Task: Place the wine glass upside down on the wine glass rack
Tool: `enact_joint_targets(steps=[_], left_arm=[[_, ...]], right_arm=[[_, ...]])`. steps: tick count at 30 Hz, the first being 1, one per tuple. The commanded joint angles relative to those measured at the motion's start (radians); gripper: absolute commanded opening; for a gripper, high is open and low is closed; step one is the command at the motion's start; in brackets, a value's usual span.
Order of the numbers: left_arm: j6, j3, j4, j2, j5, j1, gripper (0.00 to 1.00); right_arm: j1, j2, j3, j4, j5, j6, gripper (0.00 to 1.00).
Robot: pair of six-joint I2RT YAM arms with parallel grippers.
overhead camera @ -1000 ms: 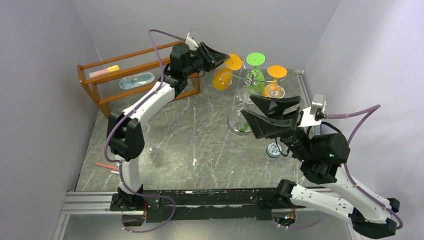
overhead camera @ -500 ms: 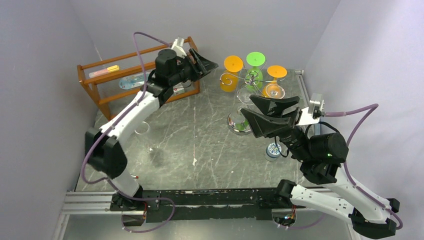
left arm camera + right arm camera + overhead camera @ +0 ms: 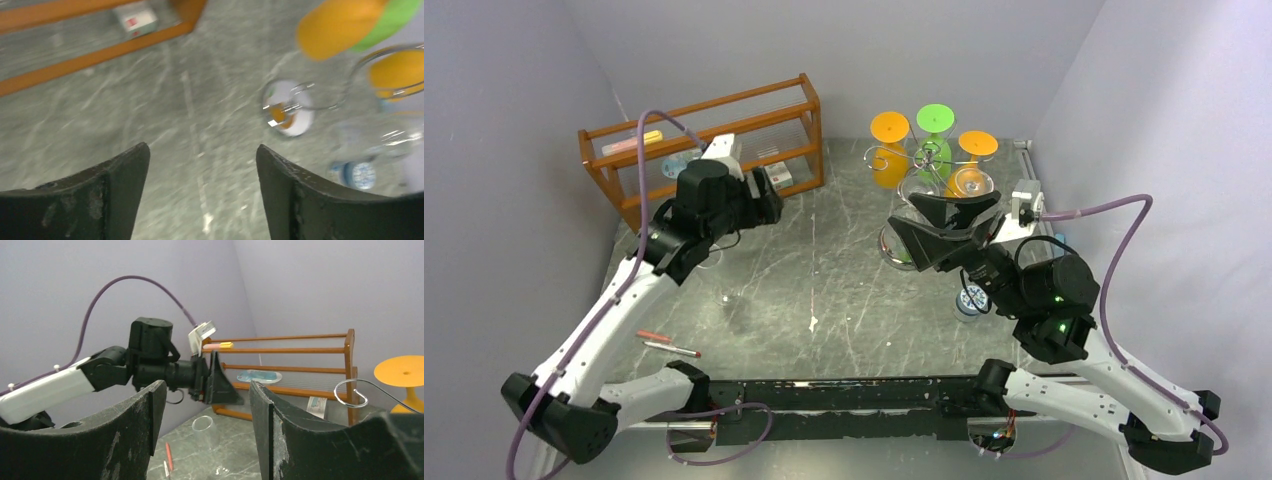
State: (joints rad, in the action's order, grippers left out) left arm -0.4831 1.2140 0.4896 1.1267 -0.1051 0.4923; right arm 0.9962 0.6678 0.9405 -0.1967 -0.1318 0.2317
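Note:
The wine glass rack (image 3: pixel 930 158) is a chrome wire stand at the back right, on a round shiny base (image 3: pixel 289 107). An orange wine glass (image 3: pixel 887 165) hangs upside down on its left arm, foot up, beside a green glass (image 3: pixel 935 118) and another orange one (image 3: pixel 976 145). My left gripper (image 3: pixel 769 203) is open and empty over the table in front of the shelf, well left of the rack. In its own view the left gripper (image 3: pixel 202 150) shows only bare table between the jaws. My right gripper (image 3: pixel 902 210) is open and empty just in front of the rack. A clear wine glass (image 3: pixel 206 431) stands on the table.
An orange-brown wooden shelf (image 3: pixel 704 135) stands at the back left with a small box (image 3: pixel 777 178) by it. Two pens (image 3: pixel 669 345) lie near the front left. A blue tape roll (image 3: pixel 971 300) sits under the right arm. Purple walls close in on all sides.
The left gripper opened, let go of the orange glass on the rack and pulled back left and towards the near side. The right gripper shifted slightly left, closer to the rack.

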Motion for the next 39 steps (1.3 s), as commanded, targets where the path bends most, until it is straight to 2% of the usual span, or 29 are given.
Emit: enact_joint_targets(steps=[1,3,7,13,18,20,25,30,39], left_arm=[[0.077,-0.025,0.294,-0.086,-0.202,-0.006,0.74],[0.061,-0.022,0.358,-0.107,-0.241,-0.006,0.61],[0.02,-0.064,0.415,-0.124,-0.345,-0.007,0.55],[-0.032,-0.123,0.437,-0.093,-0.393,-0.006,0.58],[-0.079,-0.196,0.384,-0.1,-0.448,-0.007,0.67],[-0.084,-0.213,0.364,-0.097,-0.446,-0.007,0.66],[-0.086,-0.261,0.303,-0.076,-0.418,-0.008,0.53],[-0.075,-0.3,0.232,-0.048,-0.369,-0.008,0.44],[-0.059,-0.265,0.233,-0.076,-0.32,-0.009,0.1]], right_arm=[[0.004,-0.003,0.007,-0.005,-0.021,-0.002,0.65],[0.004,0.007,0.002,-0.012,-0.017,-0.002,0.65],[0.004,0.036,-0.001,-0.016,0.006,0.008,0.65],[0.004,0.075,0.007,-0.004,0.03,0.04,0.65],[0.003,0.083,-0.012,-0.024,0.031,0.058,0.65],[0.004,0.087,-0.012,-0.021,0.03,0.058,0.65],[0.003,0.091,-0.006,-0.014,0.028,0.067,0.65],[0.004,0.087,-0.012,-0.015,0.025,0.073,0.65],[0.004,0.1,0.001,0.008,0.014,0.103,0.65]])
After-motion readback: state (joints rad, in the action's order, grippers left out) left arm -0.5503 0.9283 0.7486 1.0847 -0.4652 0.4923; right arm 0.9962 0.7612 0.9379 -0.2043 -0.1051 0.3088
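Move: The clear wine glass, upright on the table, stands about 11 cm to the left of the left hand, some 5 cm back and 21 cm below. The red marker lies about 17 cm to the left of the glass and 10 cm nearer the base, the white marker some 13 cm left and 13 cm nearer. The wooden rack stands about 27 cm beyond the glass. From the idle right hand, the glass is some 43 cm left, 11 cm ahead and 39 cm down. Onto the wine glass's rim comes the left hand, sinking about 14 cm in all while it first swings some 11 cm left and 6 cm back, then eases slightly right and forward; it tips downward and turns counter-clockwise. Its wide-open fingers narrow, reopen a little, then close across the rim's right side, one finger inside the cup. The empty right hand drifts about 4 cm left and down. ##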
